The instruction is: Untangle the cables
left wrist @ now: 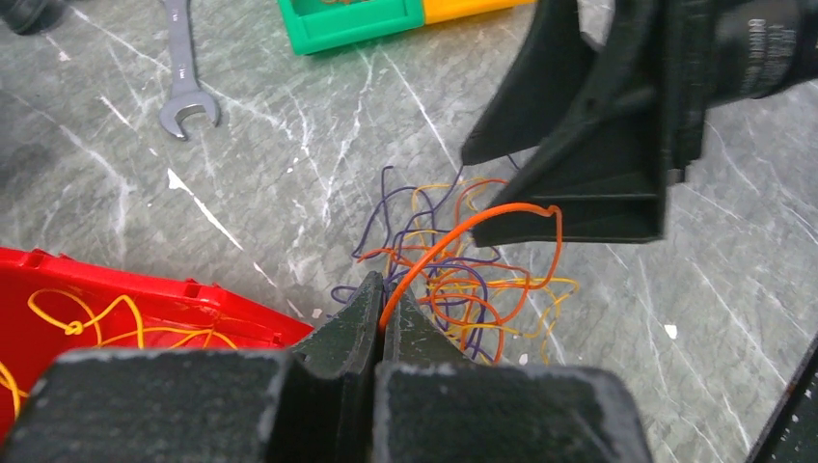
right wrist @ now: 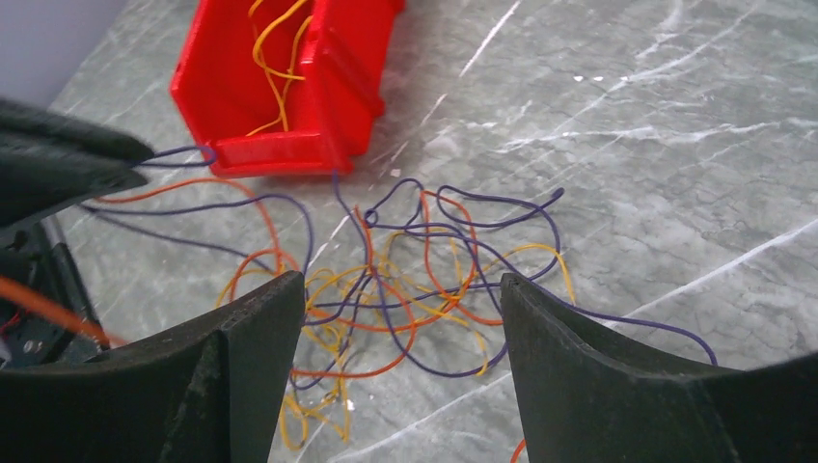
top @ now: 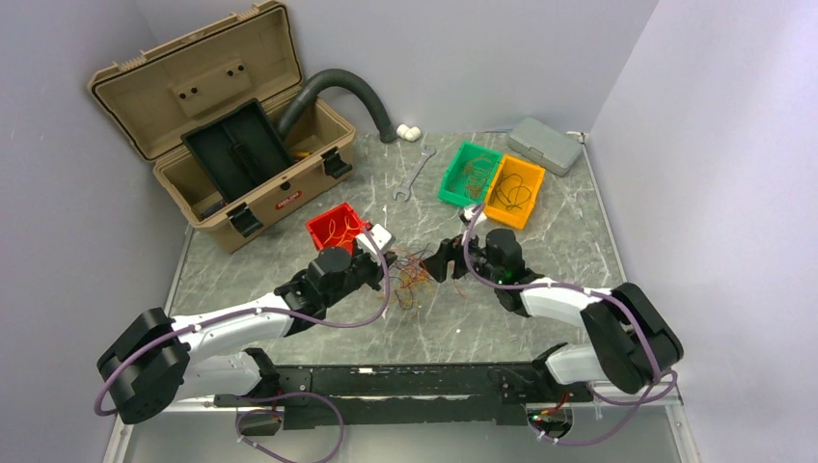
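Observation:
The cables [top: 410, 272] lie as a loose tangle of orange, yellow and purple wires on the marble table between my two grippers. My left gripper [left wrist: 386, 301] is shut on one orange cable [left wrist: 453, 236]. That cable arcs up from the jaws to the fingers of my right gripper [left wrist: 598, 145]. The right gripper [right wrist: 400, 285] hovers just over the tangle [right wrist: 405, 289] with its jaws wide apart and nothing between them. In the right wrist view the left gripper's fingers [right wrist: 58, 164] show at the left, with a purple wire looping by their tip.
A red bin [top: 333, 227] holding yellow wires sits just behind the left gripper. Green [top: 470, 174] and orange [top: 514, 191] bins with wires stand behind the right one. A wrench [top: 415, 178], an open tan toolbox [top: 222, 135], a dark hose [top: 347, 87] and a grey case [top: 545, 145] lie farther back.

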### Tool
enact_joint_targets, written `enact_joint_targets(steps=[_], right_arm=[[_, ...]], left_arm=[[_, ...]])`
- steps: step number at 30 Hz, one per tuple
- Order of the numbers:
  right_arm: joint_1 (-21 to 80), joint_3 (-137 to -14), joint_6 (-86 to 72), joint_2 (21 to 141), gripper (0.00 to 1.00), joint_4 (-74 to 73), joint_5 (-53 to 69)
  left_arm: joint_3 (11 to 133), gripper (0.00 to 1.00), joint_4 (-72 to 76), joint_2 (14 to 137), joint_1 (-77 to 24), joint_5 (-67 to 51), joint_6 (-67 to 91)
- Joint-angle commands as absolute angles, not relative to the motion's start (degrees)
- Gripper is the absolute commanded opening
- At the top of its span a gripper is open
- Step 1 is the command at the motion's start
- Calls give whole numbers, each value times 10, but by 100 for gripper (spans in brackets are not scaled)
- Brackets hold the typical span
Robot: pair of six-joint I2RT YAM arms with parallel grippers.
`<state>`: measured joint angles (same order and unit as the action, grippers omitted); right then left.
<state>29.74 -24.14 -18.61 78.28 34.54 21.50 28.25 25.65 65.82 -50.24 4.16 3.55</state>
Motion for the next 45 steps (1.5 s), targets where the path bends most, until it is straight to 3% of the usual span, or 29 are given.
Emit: enact_joint_targets(steps=[1, 13, 16, 20, 27, 31, 33, 36, 37, 40, 45], right_arm=[[300, -208, -167, 731, 76, 404, 238], [302, -127, -160, 644, 66, 528, 314], [312, -138, -140, 642, 67, 491, 306], [329, -144, -127, 641, 68, 461, 255], [354, -183, -113, 695, 68, 452, 267], [376, -218, -100, 727, 62, 421, 260], [382, -221, -98, 738, 48, 426, 254], [383, -225, -117, 738, 6, 427, 241], [383, -221, -127, 728, 0, 431, 210], [380, -192, -155, 683, 0, 433, 50], [354, -153, -208, 592, 0, 397, -175]], left_arm=[[285, 0, 279, 651, -505, 88, 33], [308, 0, 242, 672, -504, 163, 45], [329, 0, 223, 700, -504, 175, 44], [359, 0, 189, 728, -505, 153, 42], [345, 0, 215, 720, -505, 64, 28], [341, 3, 223, 710, -506, 18, 24], [330, 13, 241, 705, -506, -3, 21], [322, 38, 252, 699, -505, -11, 21], [322, 46, 249, 695, -506, -18, 21], [307, 67, 267, 685, -505, -27, 17], [323, 89, 242, 694, -505, -40, 17]])
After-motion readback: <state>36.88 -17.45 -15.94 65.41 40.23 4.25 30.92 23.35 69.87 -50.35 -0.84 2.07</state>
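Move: My closed left fingers already hold the orange cable in the air; the open right fingers wait about 4 cm ahead, 7 cm to the right and 5 cm lower. The stretch I will grip lies some 4 cm back from my right hand, 6 cm to its left and 4 cm up. The tangle's heap is roughly 2 cm ahead of my left hand, 4 cm right and 14 cm below; the red box is about 8 cm ahead of that hand, 10 cm left, 13 cm down. I draw my right hand back about 5 cm and up 4, tipping its fingers upward, then go left, sinking slightly, and pinch the orange cable. My left hand goes forward-left, sinks, then comes back and right, opening wide to let go as the right fingers shut. With the cable, the right hand swings forward and right some 6 cm, turning clockwise. ##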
